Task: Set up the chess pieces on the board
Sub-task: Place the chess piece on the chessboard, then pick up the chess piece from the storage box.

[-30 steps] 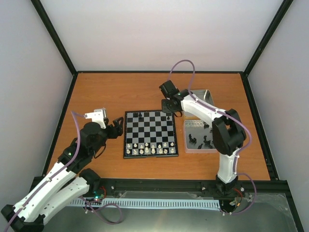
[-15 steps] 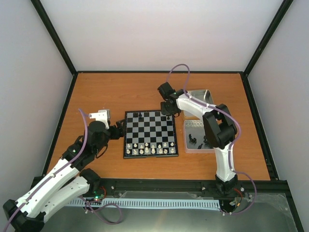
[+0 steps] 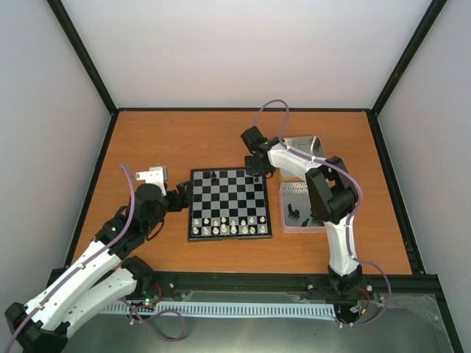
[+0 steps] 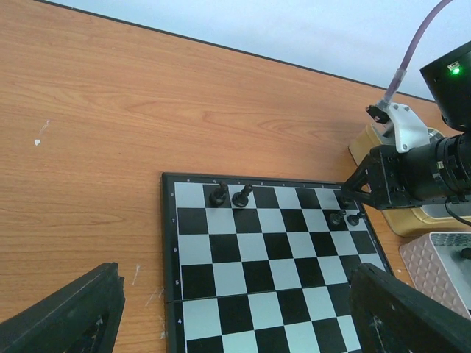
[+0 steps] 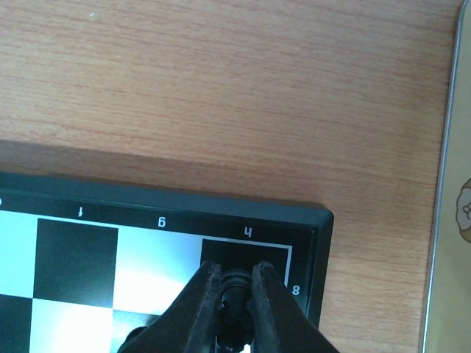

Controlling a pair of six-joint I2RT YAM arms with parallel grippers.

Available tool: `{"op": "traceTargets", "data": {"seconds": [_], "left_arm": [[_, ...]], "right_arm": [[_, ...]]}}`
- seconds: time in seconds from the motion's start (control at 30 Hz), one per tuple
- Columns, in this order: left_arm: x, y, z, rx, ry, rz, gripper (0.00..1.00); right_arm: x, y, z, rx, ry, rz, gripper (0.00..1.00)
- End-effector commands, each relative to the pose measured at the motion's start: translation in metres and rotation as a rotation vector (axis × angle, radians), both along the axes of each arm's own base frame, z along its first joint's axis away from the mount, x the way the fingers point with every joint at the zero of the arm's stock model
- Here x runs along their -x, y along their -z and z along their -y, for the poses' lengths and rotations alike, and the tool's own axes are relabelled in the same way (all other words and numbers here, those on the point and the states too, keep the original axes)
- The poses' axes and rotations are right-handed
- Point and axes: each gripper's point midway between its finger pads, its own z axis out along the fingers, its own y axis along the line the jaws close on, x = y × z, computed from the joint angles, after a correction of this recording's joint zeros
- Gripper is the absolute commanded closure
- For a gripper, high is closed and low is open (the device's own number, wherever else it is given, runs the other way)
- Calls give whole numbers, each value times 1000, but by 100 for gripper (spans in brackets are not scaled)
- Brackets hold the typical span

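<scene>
The board [image 3: 228, 197] lies mid-table; it also shows in the left wrist view [image 4: 250, 257]. My right gripper [image 3: 257, 172] is at its far right corner. In the right wrist view it [image 5: 237, 278] is shut on a black chess piece [image 5: 237, 294] over the corner black square marked h8. Two black pieces [image 4: 218, 194] stand on the far left squares and two more [image 4: 337, 218] near the right gripper. White pieces [image 3: 228, 225] fill the near two rows. My left gripper [image 3: 182, 197] is open and empty at the board's left edge, its fingers [image 4: 62, 312] spread wide.
A clear tray [image 3: 285, 193] with several loose black pieces lies right of the board. A silver tin [image 3: 307, 145] stands behind it. The cell's black frame and white walls bound the wooden table.
The right arm's elbow has swung left and its gripper has settled over the far right corner square with the piece. The left gripper has edged towards the board, then held still.
</scene>
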Motion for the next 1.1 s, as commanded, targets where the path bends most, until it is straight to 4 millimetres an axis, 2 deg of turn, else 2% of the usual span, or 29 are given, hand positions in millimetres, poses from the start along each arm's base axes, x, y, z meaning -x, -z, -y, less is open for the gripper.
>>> {"op": "traceTargets", "data": {"seconds": [0.0, 0.1, 0.17, 0.3, 0.43, 0.53, 0.73, 0.77, 0.87, 0.97, 1.07], "left_arm": [[-2, -6, -4, -14, -14, 20, 16], [-2, -6, -4, -15, -13, 17, 16], [-1, -7, -4, -14, -11, 17, 16], [-2, -9, -2, -6, -3, 24, 16], [-2, -11, 5, 20, 24, 26, 16], [-2, -11, 12, 43, 51, 20, 15], [1, -12, 16, 51, 77, 22, 15], [0, -13, 15, 52, 74, 29, 15], [-2, -16, 16, 61, 73, 50, 13], [-8, -21, 19, 77, 70, 79, 13], [-12, -22, 25, 93, 79, 86, 13]], "right_arm": [[-2, 12, 4, 10, 5, -15, 81], [-3, 3, 1, -11, 0, -7, 71], [-6, -15, -4, -43, -4, 23, 66], [-14, -68, -2, -84, 13, 122, 57], [-10, -108, 19, -95, 70, 201, 56], [9, -117, 49, -90, 131, 234, 56], [63, -108, 125, -84, 302, 275, 56], [71, -112, 138, -90, 337, 296, 55], [97, -92, 172, -58, 411, 254, 53], [113, -69, 191, -35, 444, 205, 53], [123, -48, 192, -46, 434, 151, 55]]}}
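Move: The right fingers still hold a black piece standing on the board's far right corner square, its middle about 2 cm below the hand point. One black piece stands 3 cm nearer the base, another 3 cm back and 3 cm left. The tray of black pieces lies some 12 cm back and 16 cm right, the empty tin 5 cm ahead and 14 cm right. From the left hand, the held piece is roughly 15 cm ahead, 22 cm right and 19 cm down. Right hand releases the black piece, climbs about 13 cm, then swings right and rearward, sinking over the tray. ##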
